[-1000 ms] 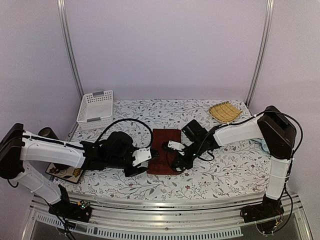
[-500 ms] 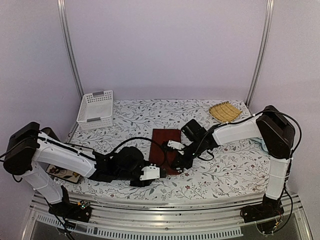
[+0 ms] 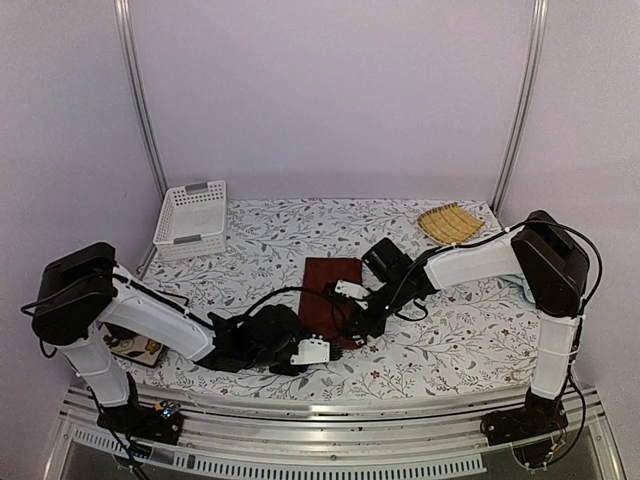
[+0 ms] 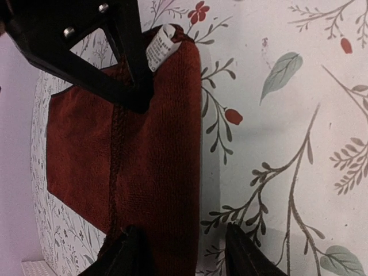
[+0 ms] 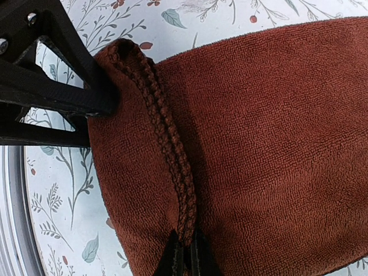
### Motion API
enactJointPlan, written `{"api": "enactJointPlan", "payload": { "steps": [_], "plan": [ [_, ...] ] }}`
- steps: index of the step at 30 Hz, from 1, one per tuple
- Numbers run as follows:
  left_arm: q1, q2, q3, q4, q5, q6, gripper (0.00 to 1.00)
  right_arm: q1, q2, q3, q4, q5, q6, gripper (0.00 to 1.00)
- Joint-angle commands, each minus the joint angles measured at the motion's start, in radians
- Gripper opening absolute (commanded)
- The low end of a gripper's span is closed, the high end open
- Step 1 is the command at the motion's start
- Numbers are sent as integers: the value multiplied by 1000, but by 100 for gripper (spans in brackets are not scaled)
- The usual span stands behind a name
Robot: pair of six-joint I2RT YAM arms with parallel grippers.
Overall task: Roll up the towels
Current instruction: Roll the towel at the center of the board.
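A dark rust-red towel point(image 3: 332, 282) lies flat mid-table, its near end folded over into a thick lip point(image 4: 167, 144). My right gripper point(image 5: 187, 257) is shut on the braided hem point(image 5: 172, 149) of that fold, seen from above at the towel's near right corner point(image 3: 352, 322). My left gripper point(image 4: 187, 256) is open at the near left corner point(image 3: 316, 348). One fingertip point(image 4: 129, 253) is over the cloth and the other over the tablecloth, with the folded lip between them. A sliver of pale blue towel point(image 3: 524, 289) peeks out behind the right arm.
A white slotted basket point(image 3: 190, 214) stands at the back left and a yellow bamboo mat point(image 3: 449, 223) at the back right. A flowered board point(image 3: 128, 346) lies under the left arm. The metal rail point(image 3: 330, 440) runs along the table's front edge.
My left gripper has swung right and toward the table's front, from beside the towel's left edge to its near left corner. The right gripper stays shut on the hem.
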Motion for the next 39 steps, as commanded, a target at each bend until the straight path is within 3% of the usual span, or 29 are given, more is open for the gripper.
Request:
{"api": "enactJointPlan", "payload": {
  "steps": [1,5,10,14,17,21,29,39],
  "plan": [
    [-11,48,16,26,-54,3,52,-7,26,15,-39,0,4,4],
    [-9,80,39,9,-44,-7,46,-7,26,15,-40,-2,-1,7],
    [-10,101,60,-24,-19,-28,20,-7,25,15,-43,2,-5,10],
    [-6,102,66,-48,3,-40,6,-8,22,17,-46,6,-9,13],
    [-1,96,81,-87,31,-54,0,-7,10,15,-50,19,-14,23],
    [13,74,96,-143,84,-73,0,-21,-46,6,-51,38,-22,42],
    [71,33,159,-283,197,-102,0,-73,-185,-28,-42,122,-54,66],
    [158,12,327,-513,451,-149,0,-69,-464,-296,140,176,-228,76]
  ]
}}
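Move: Just ahead of the open left fingers, about 1 cm forward, 1 cm right and 1 cm below, is the left end of the red towel's folded near edge. The white label at that edge's other end is some 9 cm right and 1 cm ahead; the towel's flat part centres 12 cm ahead, 3 cm right. From the right hand, already pinching the edge's right end, the left end lies 6 cm left and 1 cm back; the label is 2 cm right and 1 cm back. Easing right and down about 1 cm, with a slight nudge forward, the left hand shuts on the left end of the folded edge and pinches it, then tips its fingers down some 20 degrees and rises 2 cm. The right hand waits, opens to let go of the right end, then backs off about 8 cm up and 5 cm right, running forward and partly back as its fingers tilt up. ##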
